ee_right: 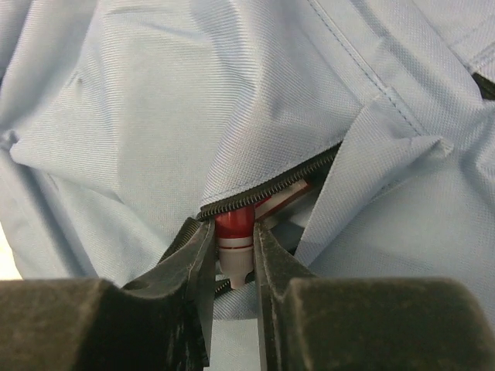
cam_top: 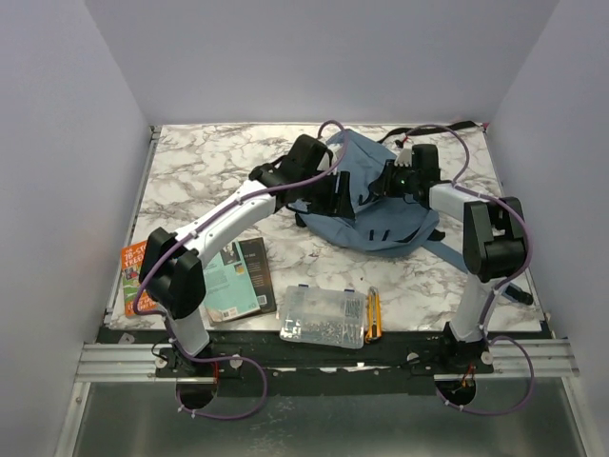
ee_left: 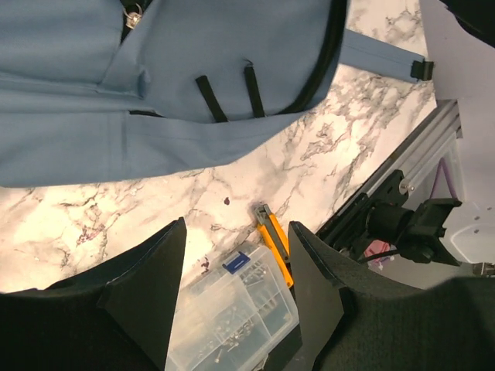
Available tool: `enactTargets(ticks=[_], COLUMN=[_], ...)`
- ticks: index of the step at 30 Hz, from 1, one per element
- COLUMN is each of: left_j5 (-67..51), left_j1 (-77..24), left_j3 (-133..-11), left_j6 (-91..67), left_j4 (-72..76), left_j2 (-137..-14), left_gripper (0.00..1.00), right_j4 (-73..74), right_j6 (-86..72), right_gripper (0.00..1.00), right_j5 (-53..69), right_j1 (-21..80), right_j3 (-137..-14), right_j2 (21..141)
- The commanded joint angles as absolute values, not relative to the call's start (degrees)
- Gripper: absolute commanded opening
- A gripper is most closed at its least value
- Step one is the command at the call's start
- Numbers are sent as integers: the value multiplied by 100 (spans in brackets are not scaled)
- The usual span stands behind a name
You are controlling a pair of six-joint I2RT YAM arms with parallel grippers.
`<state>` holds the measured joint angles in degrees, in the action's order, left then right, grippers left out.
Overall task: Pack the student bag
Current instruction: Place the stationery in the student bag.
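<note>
The student bag [cam_top: 381, 214] is a blue-grey backpack lying at the back middle of the table, and it fills the right wrist view [ee_right: 232, 93]. My right gripper [cam_top: 400, 183] [ee_right: 233, 246] is at the bag's part-open zip, its fingers pressed on both sides of a red-and-white stick [ee_right: 233, 224] whose far end is inside the opening. My left gripper [cam_top: 328, 195] [ee_left: 237, 228] hangs open and empty over the bag's near left edge [ee_left: 155, 77].
A clear plastic parts box [cam_top: 325, 317] [ee_left: 232, 309] and a yellow utility knife [cam_top: 374, 314] [ee_left: 276, 243] lie near the front edge. A teal-and-black book [cam_top: 238, 278] and an orange book [cam_top: 128, 276] sit at the front left. Bag straps trail right.
</note>
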<state>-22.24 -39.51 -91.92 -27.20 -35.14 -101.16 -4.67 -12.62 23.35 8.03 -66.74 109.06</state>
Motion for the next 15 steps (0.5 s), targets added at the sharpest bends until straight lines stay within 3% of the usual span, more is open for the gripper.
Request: enactTargets(ticks=[1, 6, 9, 15], left_j5=[-2400, -2440, -2535, -2601], left_j1=[-3953, -3924, -3920, -3920], left_j3=[-8445, -7846, -7614, -7438], left_j6=[-2885, -3011, -3106, -3199], left_j4=[-2972, -2741, -2599, -2497], left_j2=[-9403, -8872, -8664, -8527], left_gripper=[58, 59, 59, 59], right_j4=[-1158, -1179, -2232, -2645], right_j6=[-764, -1177, -1566, -2817], right_gripper=[26, 29, 50, 56], right_j5=[2880, 1943, 1790, 2350], right_j1=[931, 923, 923, 905], right_j3=[-7027, -6993, -6291, -6126], right_j2=[11232, 11353, 11098, 11026])
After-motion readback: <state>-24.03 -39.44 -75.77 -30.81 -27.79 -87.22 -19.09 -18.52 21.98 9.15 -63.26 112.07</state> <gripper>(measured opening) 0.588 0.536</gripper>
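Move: The red tube with the white tip lies in the mouth of the bag's zipped pocket, between the right fingertips, about 1 cm ahead of and 1 cm below the hand point. The red-and-white eraser lies about 4 cm ahead of that hand, 1 cm to its right and 2 cm below. From the left hand, the tube is some 17 cm ahead, 15 cm right and 14 cm below; the clear parts box is roughly 21 cm back, 3 cm left and 19 cm below. Around the red tube the right fingers, already slightly apart, spread wide to free it at the pocket mouth, while the hand pushes about 2 cm forward and 1 cm left against the bag, sinking slightly late on. The left hand, empty and open, keeps withdrawing from the bag, about 5 cm back and to the left, rising a little at the end. ##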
